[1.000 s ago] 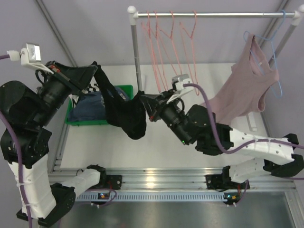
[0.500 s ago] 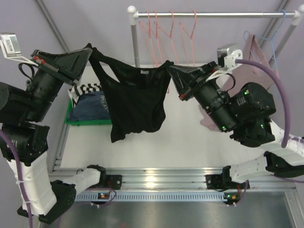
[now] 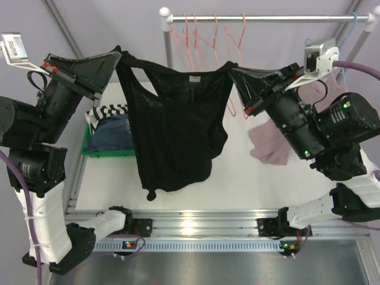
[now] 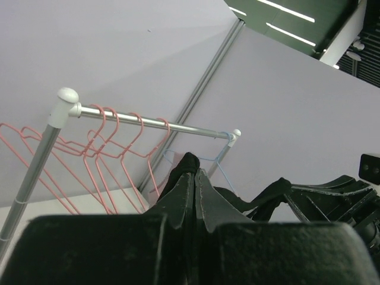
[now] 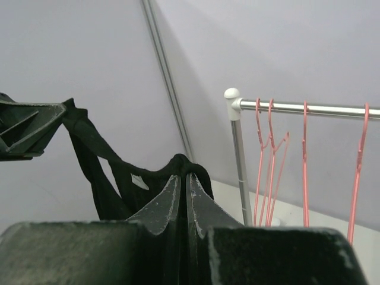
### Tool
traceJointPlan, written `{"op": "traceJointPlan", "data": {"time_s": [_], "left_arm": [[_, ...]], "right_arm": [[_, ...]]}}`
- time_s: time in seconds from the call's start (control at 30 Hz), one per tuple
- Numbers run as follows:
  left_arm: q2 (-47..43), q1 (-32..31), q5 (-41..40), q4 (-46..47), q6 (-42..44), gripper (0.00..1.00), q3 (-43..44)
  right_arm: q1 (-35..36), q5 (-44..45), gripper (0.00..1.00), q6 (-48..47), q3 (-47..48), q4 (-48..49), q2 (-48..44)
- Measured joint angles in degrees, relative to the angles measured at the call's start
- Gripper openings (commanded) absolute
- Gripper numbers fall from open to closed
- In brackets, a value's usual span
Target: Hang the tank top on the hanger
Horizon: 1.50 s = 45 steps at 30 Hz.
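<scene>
The black tank top (image 3: 175, 130) hangs spread out in the air between my two grippers, one shoulder strap in each. My left gripper (image 3: 119, 56) is shut on the left strap and my right gripper (image 3: 233, 70) is shut on the right strap. In the left wrist view the jaws (image 4: 195, 173) pinch a bunch of black fabric (image 4: 189, 159). In the right wrist view the jaws (image 5: 184, 176) pinch the other strap, with the top (image 5: 119, 184) sagging away to the left. Several salmon-pink hangers (image 3: 199, 35) hang on the rail just behind the top.
A silver rail (image 3: 267, 18) on an upright post (image 3: 169, 53) crosses the back. A dusty-pink tank top (image 3: 270, 145) hangs at its right end from a light blue hanger (image 4: 222, 153). A green bin (image 3: 95, 148) holding a dark blue shirt (image 3: 113, 132) sits at the left.
Both grippers rose and moved apart, the right one far to the right. The tank top went from a bunched lump to a spread sheet hanging between them.
</scene>
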Motion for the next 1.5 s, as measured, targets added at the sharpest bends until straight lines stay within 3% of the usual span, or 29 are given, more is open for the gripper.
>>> {"op": "traceJointPlan", "data": {"time_s": [0.17,0.33,0.7,0.9,1.03,1.17,1.37,1.5], "left_arm": [[-3.5,0.0,0.4,2.4,-0.8,0.00,-8.6],[-10.0,0.0,0.8,4.0,-1.3,0.00,-24.0],[-28.0,0.0,1.9,3.1,-3.6,0.00,-63.7],[-33.8,-0.1,4.8,3.9,-6.4,0.00,-83.3],[-32.6,-1.0,6.8,5.4,-7.1,0.01,-89.9],[-29.1,-4.8,6.9,9.2,-8.0,0.05,-92.8],[-20.5,-17.8,2.5,15.8,-8.2,0.19,-93.2],[-16.5,-20.1,-0.1,18.7,-8.2,0.32,-93.6]], "right_arm": [[0.0,0.3,0.00,0.1,-2.3,-0.3,-1.1],[0.0,1.1,0.00,5.0,-13.8,-2.8,-6.8],[0.0,1.6,0.00,39.1,-53.9,-15.7,-22.5],[-3.2,-3.9,0.00,52.9,-71.9,-18.7,-26.6],[-16.1,-14.9,0.00,53.7,-80.8,-13.9,-30.6],[-26.0,-27.0,0.00,51.6,-84.0,-8.8,-30.3],[-33.4,-40.6,0.00,49.1,-85.4,0.5,-27.7],[-35.9,-45.4,0.00,48.8,-87.3,3.8,-27.3]]}}
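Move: Both hands already hold the black tank top hanging by its straps, high in the air; it is meant for bare table between them, about 1 cm back, 15 cm right and 56 cm below the left hand, and some 2 cm ahead, 12 cm left and 54 cm below the right. From the right hand, the pink hangers stand about 32 cm ahead, 6 cm left and 16 cm lower, the pink top about 20 cm ahead, 30 cm right and 30 cm lower. The green bin lies roughly 24 cm ahead, 18 cm left and 52 cm below the left hand. Both hands sink together, fast and almost straight down by about 50 cm, taking the black tank top from the air to the table near its front edge, while their fingers tip over from slightly upward to steeply downward by 55 to 60 degrees. Near the bottom the left hand slides about 9 cm right towards the right hand and opens its fingers about a quarter with cloth still between them, while the right hand keeps its pinch on the other strap, shifting a few centimetres forward and turning a little counter-clockwise as it eases to a stop. ##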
